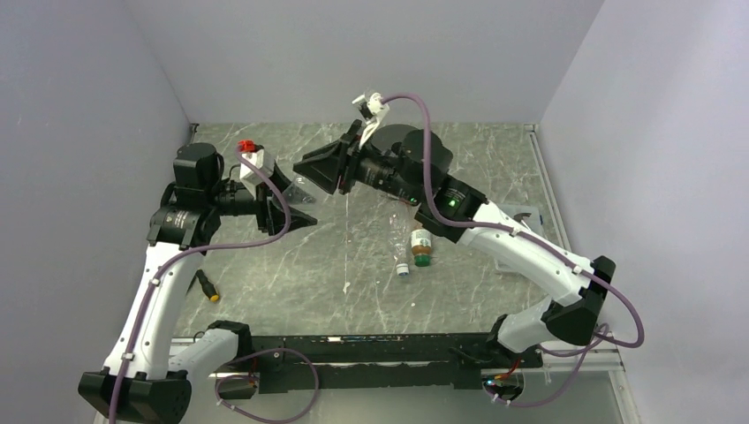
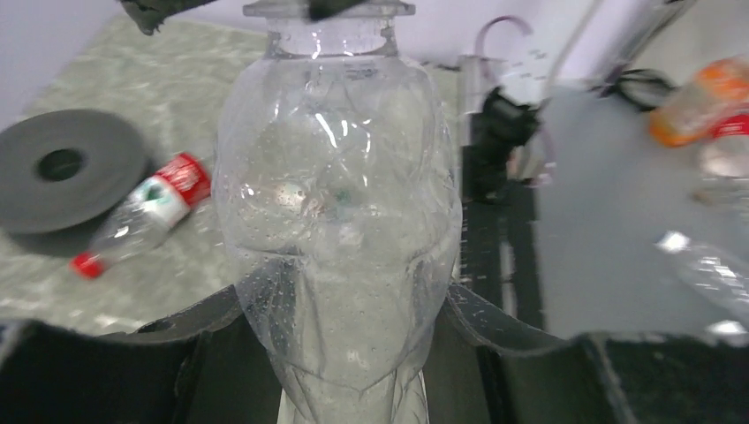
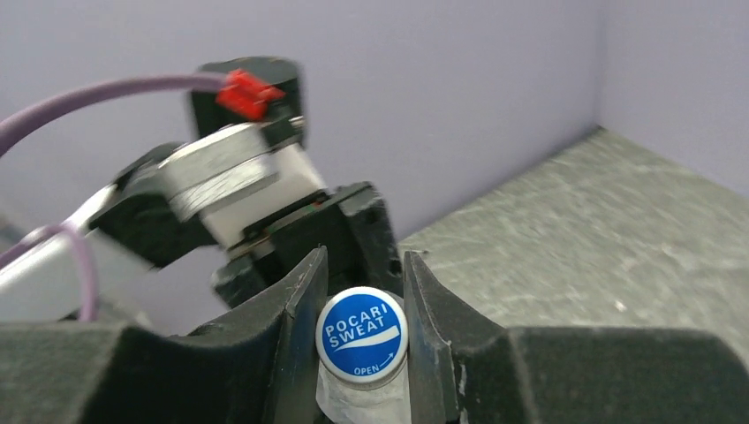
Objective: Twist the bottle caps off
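A plain clear bottle (image 2: 340, 203) hangs in the air between my two arms. My left gripper (image 2: 344, 305) is shut on its lower body, and the wall is dented inward between the fingers. Its blue and white cap (image 3: 362, 334) sits between the pads of my right gripper (image 3: 363, 296), which is shut on it. In the top view the left gripper (image 1: 296, 205) and right gripper (image 1: 320, 168) face each other above the back left of the table. A red-labelled bottle (image 2: 146, 212), an amber bottle (image 1: 421, 247) and another clear bottle (image 1: 402, 256) lie on the table.
A black disc (image 2: 62, 168) lies on the table beside the red-labelled bottle. A small black and yellow object (image 1: 208, 289) lies near the left arm. Walls close the table at the back and on both sides.
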`<state>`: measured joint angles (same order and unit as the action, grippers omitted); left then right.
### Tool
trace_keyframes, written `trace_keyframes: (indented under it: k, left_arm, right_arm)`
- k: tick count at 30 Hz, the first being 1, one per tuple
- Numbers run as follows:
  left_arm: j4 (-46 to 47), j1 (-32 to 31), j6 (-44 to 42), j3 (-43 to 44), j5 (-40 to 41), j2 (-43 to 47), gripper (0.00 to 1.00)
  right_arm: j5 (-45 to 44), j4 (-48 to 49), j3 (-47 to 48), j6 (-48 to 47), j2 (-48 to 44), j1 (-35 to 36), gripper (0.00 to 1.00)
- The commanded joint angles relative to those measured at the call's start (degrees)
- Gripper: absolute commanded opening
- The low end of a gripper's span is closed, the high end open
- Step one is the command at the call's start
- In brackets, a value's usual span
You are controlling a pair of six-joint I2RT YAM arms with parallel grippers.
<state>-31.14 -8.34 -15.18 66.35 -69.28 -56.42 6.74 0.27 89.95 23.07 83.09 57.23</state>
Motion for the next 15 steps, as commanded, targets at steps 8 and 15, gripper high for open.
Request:
trace_keyframes:
  k: [8, 15]
  left_arm:
    - [-2.1, -0.5, 4.6, 4.9, -18.6, -1.1, 0.29]
    - [-5.0, -0.5, -4.7, 3.4, -3.8, 0.0, 0.28]
  right_arm:
    - [32.1, 14.7, -2.1, 1.9, -3.8, -4.8, 0.19]
    - [1.4, 4.1, -1.5, 1.0, -6.1, -4.8, 0.89]
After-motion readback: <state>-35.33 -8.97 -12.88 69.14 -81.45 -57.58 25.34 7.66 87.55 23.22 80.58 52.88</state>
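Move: Between the right hand's fingertips is the white cap, already pinched. From the left hand, which still grips the bottle's body, that cap sits roughly 11 cm higher, 3 cm ahead and 4 cm to the right. Down on the table, about 42 cm below the right hand, the red-label bottle lies some 20 cm ahead and 15 cm right, the clear spare bottle about 5 cm ahead and 15 cm right, and the green-capped bottle 5 cm ahead and 21 cm right. Twisting against each other, both hands swing back about 5 cm and slightly up, the right turning counter-clockwise some 20 degrees with the cap pinched, the left clockwise with the bottle held. Then the right fingers open wide off the cap as both hands start to turn back and ease forward again, the right by under 2 cm. ##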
